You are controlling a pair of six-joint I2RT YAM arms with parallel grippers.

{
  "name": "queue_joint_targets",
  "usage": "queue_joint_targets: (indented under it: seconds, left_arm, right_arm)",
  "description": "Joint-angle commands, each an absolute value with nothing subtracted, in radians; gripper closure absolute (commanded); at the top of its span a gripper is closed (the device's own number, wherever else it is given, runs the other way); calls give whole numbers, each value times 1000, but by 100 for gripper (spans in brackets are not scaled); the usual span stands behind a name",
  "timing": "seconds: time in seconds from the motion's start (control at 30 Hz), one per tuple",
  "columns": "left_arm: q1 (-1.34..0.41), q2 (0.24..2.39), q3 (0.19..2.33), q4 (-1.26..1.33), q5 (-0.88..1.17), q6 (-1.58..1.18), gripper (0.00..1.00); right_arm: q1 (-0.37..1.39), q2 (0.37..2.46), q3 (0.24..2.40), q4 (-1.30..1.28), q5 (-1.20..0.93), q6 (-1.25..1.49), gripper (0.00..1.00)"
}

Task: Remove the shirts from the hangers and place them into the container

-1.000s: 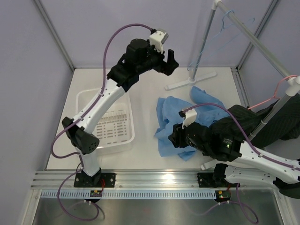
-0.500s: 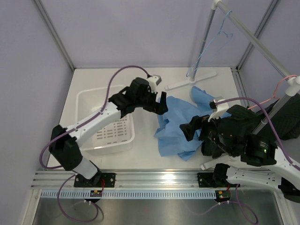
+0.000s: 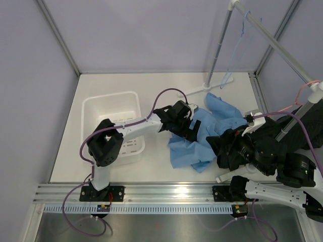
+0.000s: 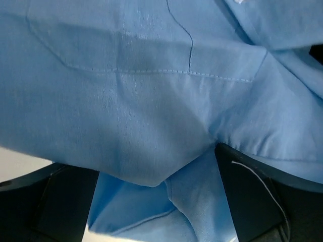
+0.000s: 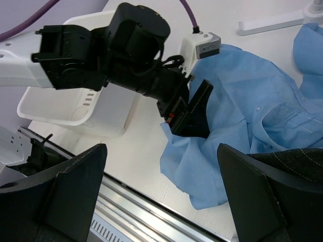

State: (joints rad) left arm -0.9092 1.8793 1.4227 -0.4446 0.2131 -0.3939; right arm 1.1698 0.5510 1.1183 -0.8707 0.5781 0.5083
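The light blue shirt lies crumpled on the table, right of the white container. My left gripper is pressed down into it, open, and a fold of blue cloth sits between its fingers. My right gripper hovers open and holds nothing, above the shirt's near right edge. The black pinstriped shirt hangs on the pink hanger at the right. The light blue hanger hangs bare on the rack.
The rack's grey pole runs diagonally at the back right and its white foot rests on the table behind the blue shirt. An aluminium rail lines the near edge. Lilac walls close off the sides.
My left arm swung down from above the container onto the blue shirt. My right gripper let go of the blue shirt, opened wide and drew back to the right. The blue hanger swung.
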Motion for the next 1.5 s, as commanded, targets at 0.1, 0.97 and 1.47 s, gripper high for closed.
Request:
queue_joint_targets:
  seconds: [0.1, 0.97, 1.47]
  left_arm:
    - [-940, 2017, 1562, -475, -13, -449, 1]
    - [-870, 1688, 1948, -393, -638, 119, 100]
    - [-743, 1375, 2146, -6, -595, 701, 100]
  right_arm:
    - [1178, 557, 1098, -861, 563, 525, 1]
    - [1178, 564, 1094, -858, 572, 520, 1]
    - [1178, 689, 1068, -724, 512, 451, 1]
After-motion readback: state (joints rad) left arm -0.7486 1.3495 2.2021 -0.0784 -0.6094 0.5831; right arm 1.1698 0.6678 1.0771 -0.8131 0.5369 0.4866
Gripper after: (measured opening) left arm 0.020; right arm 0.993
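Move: The left hand, open, is just above the blue shirt lying on the table; the shirt's middle is about 2 cm ahead, 5 cm right and 8 cm below it. The container stands some 34 cm to its left and 3 cm ahead, and the rack foot about 19 cm ahead and 6 cm right. From the idle, open right hand, the shirt's middle lies roughly 11 cm ahead, 2 cm right and 32 cm down. Down about 8 cm and slightly forward, the left hand sinks into the blue shirt, shuts its fingers on the cloth, then sweeps fast up by nearly 70 cm and left by about 30, arcing forward then back to high above the container. On the way up the wrist swings the fingers from downward to forward and up. The right hand stays open and eases a few centimetres left and down. ##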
